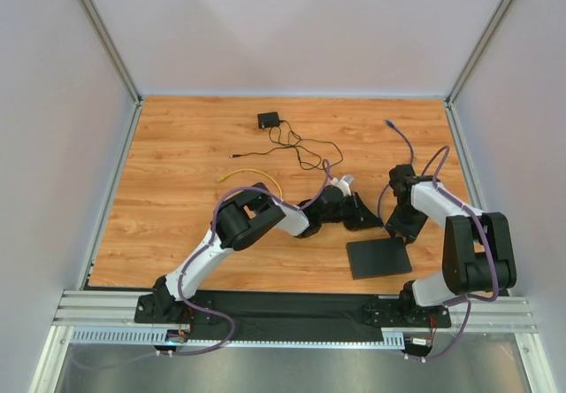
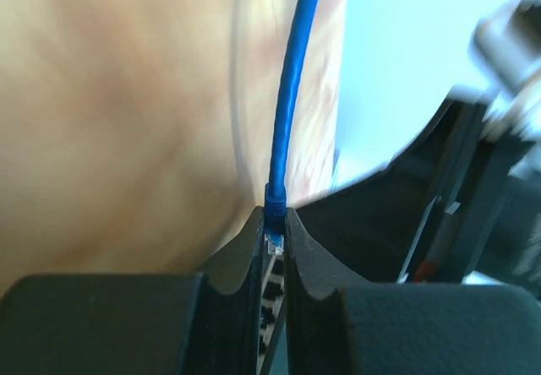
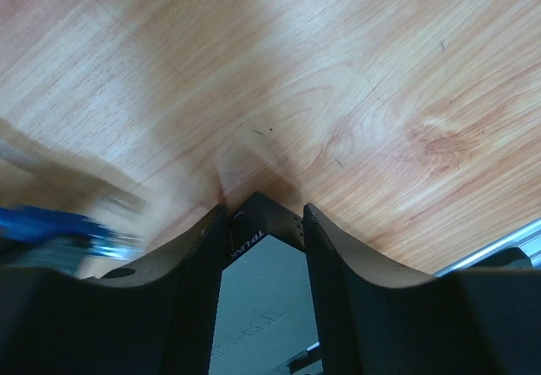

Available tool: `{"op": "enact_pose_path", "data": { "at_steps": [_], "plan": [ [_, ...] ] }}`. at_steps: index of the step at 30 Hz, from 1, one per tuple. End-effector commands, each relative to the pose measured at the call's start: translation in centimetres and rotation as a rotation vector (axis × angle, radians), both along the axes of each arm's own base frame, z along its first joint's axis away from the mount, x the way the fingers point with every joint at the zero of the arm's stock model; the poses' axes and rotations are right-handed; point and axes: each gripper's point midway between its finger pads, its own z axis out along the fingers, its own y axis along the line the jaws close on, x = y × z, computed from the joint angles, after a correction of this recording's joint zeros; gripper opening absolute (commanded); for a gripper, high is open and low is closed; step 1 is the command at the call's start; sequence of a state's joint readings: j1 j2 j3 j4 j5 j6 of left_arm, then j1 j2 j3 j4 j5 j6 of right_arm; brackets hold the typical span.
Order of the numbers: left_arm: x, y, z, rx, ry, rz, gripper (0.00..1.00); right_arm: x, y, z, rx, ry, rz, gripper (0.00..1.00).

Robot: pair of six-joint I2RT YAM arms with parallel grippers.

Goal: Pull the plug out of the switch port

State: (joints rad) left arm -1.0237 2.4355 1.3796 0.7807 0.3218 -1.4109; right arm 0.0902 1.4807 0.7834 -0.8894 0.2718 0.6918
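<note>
The switch [image 1: 378, 258] is a flat black slab lying on the wood near the front. My right gripper [image 1: 400, 229] sits at its far right corner. In the right wrist view the corner of the switch [image 3: 262, 274] fills the gap of the right gripper [image 3: 264, 210] and touches both fingers. My left gripper [image 2: 274, 223] is shut on the blue plug [image 2: 273, 238], whose clear tip shows between the pads. The blue cable [image 2: 292, 71] runs away from it. The plug [image 3: 59, 227] appears blurred at left, apart from the switch. The port itself does not show.
A small black adapter [image 1: 268, 120] with a thin black cord [image 1: 296, 151] lies at the back. A yellow cable [image 1: 252, 177] lies left of centre. The blue cable's far end [image 1: 389, 123] rests at the back right. Both grippers crowd the back edge of the switch.
</note>
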Motion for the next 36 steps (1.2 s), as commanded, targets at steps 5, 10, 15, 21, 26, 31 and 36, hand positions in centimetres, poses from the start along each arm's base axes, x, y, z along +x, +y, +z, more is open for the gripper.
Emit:
{"op": "enact_pose_path", "data": {
  "at_steps": [5, 10, 15, 21, 26, 31, 36],
  "plan": [
    [5.3, 0.4, 3.9, -0.123, -0.056, 0.12, 0.0, -1.8, 0.2, -1.2, -0.012, 0.076, 0.023, 0.42],
    [4.8, 0.9, 5.1, -0.064, -0.135, 0.085, 0.0, -1.2, -0.1, -0.6, -0.028, 0.054, 0.028, 0.42],
    [3.8, 3.5, 5.7, 0.068, -0.249, 0.048, 0.0, -0.3, -0.1, 0.2, -0.036, 0.025, 0.03, 0.42],
    [2.2, 7.8, 10.3, 0.106, -0.322, -0.058, 0.0, 0.9, 0.2, 1.4, -0.019, -0.021, 0.065, 0.42],
    [-0.7, 13.2, 11.2, 0.328, -0.394, -0.212, 0.0, 2.2, 0.2, 3.0, -0.024, -0.104, 0.083, 0.43],
    [-2.6, 19.1, 14.8, 0.452, -0.511, -0.189, 0.0, 3.6, 0.9, 4.3, -0.01, -0.193, 0.11, 0.43],
    [-3.7, 23.6, 21.8, 0.446, -0.676, -0.086, 0.0, 4.5, 2.1, 4.6, -0.007, -0.225, 0.155, 0.43]
  ]
}}
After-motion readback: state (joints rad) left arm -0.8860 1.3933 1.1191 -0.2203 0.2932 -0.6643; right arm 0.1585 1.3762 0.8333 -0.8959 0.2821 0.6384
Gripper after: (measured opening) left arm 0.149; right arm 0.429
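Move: The blue plug is already in the left hand's fingers, just out of its port. The switch's middle lies about 8 cm back from that hand and 1 cm left, some 2 cm lower. On the open table where the plug is being taken, the yellow cable is roughly 12 cm ahead and 34 cm left, the black cable tangle 22 cm ahead and 22 cm left. From the right hand, at the switch's far right corner, the switch's middle is about 5 cm back and 8 cm left. Still pinching the blue plug, the left hand draws it another 5 cm forward away from the port face, then turns back and swings some 20 cm left and nearly as high over the open table, fingers dipping about 20 degrees as the hand rolls. The right hand stays at the switch's corner, half open, then rises about 3 cm and eases forward off it. ##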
